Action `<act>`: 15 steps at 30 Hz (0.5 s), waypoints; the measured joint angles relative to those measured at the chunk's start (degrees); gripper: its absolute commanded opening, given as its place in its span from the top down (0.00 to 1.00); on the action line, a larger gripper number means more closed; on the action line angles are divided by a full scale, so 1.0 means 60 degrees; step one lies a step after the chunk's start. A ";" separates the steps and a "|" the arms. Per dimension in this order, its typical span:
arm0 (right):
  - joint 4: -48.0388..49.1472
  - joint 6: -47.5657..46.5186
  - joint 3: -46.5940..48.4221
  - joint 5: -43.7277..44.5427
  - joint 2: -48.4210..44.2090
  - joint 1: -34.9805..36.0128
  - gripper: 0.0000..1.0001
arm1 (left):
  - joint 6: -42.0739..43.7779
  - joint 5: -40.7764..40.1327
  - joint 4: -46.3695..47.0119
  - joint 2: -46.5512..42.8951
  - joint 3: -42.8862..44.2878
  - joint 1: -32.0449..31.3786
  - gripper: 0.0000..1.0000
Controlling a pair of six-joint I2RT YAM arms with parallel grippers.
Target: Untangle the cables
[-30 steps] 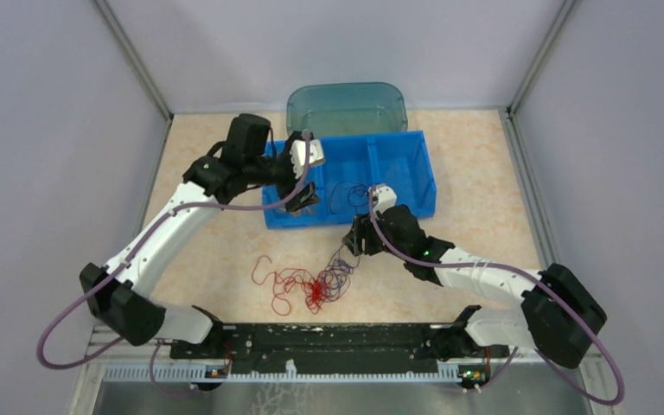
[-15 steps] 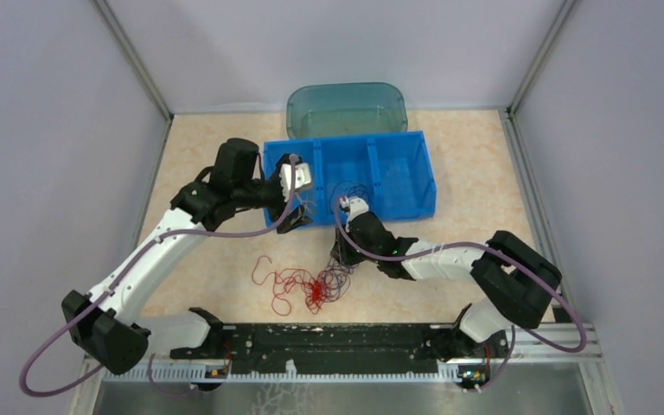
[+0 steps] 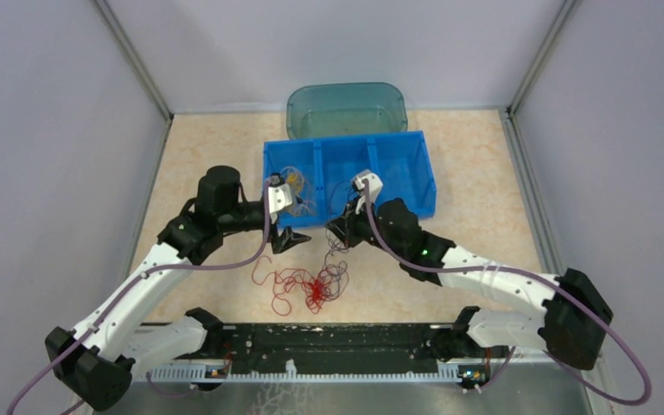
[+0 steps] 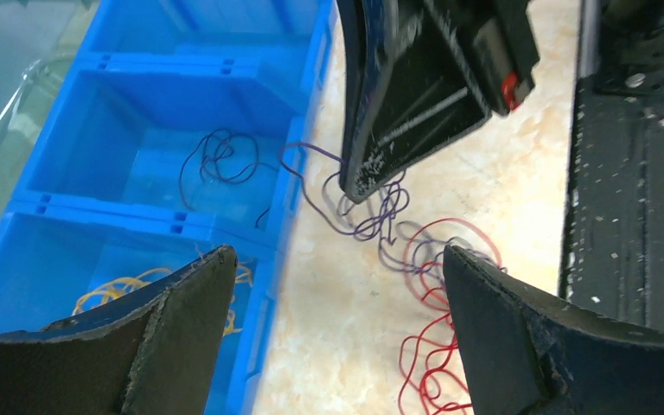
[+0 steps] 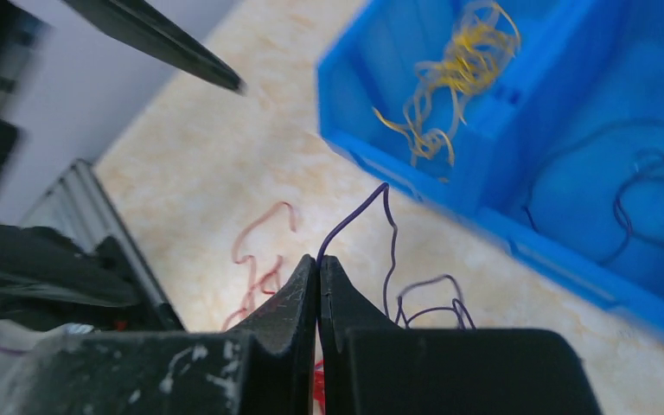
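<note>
The cables (image 3: 311, 285) lie as a red and dark purple clump on the table in front of the blue bin (image 3: 429, 177). My right gripper (image 3: 339, 233) is shut on a purple cable (image 5: 372, 207), which arcs out from between its tips (image 5: 318, 259) and trails down to the clump. My left gripper (image 3: 292, 242) hovers open just left of it, by the bin's front wall. In the left wrist view its fingers (image 4: 181, 328) frame bare table, with red cable (image 4: 437, 294) and purple loops (image 4: 372, 220) beyond them. Yellow cables (image 5: 450, 69) and a purple cable (image 5: 648, 181) lie in separate bin compartments.
A teal translucent tub (image 3: 346, 108) stands behind the bin at the back wall. The black base rail (image 3: 328, 337) runs along the near edge. Grey walls close in both sides.
My right gripper has shut on the purple cable and moved back toward the bin's front wall. My left gripper has moved from above the bin to its front wall, still open.
</note>
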 measured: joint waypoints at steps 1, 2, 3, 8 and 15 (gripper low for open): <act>0.0051 -0.0106 0.0069 -0.0233 -0.0364 0.0000 1.00 | -0.0127 0.0131 0.0168 -0.0164 -0.0164 0.0000 0.07; 0.0113 -0.0204 0.0131 -0.0466 -0.0674 0.0004 1.00 | -0.0291 0.0313 0.0321 -0.0291 -0.0273 0.0000 0.07; 0.0193 -0.0295 0.0186 -0.0667 -0.0936 0.0004 1.00 | -0.0433 0.0433 0.0455 -0.0328 -0.0302 0.0000 0.07; 0.0481 -0.0546 0.0339 -0.1628 -0.1676 0.0004 1.00 | -0.0827 0.0780 0.1140 -0.0361 -0.0455 0.0000 0.00; 0.1158 -0.0346 0.0426 -0.3027 -0.1781 0.0004 1.00 | -0.1446 0.1789 0.1734 -0.0397 -0.0565 -0.0004 0.02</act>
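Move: The purple cable, pinched at one end by the right fingers, lies about 6 cm to the right of the left hand, 7 cm below it and 1 cm back. From the right hand, the left gripper's open fingers are some 6 cm left, 7 cm up and 1 cm ahead. The red cable lies about 9 cm back, 4 cm left and 14 cm below the right hand; the blue bin's middle is about 15 cm ahead, 5 cm right and 10 cm below. The purple cable, still pinched in the shut right fingers, is hoisted about 12 cm and drawn back some 5 cm towards the left gripper, the right fingertips tilting up to nearly level and swinging counter-clockwise. The left hand, fingers staying wide open, eases back, up and right by 2 or 3 cm each to bring its mouth around the offered end, tilting its tips up a little. ##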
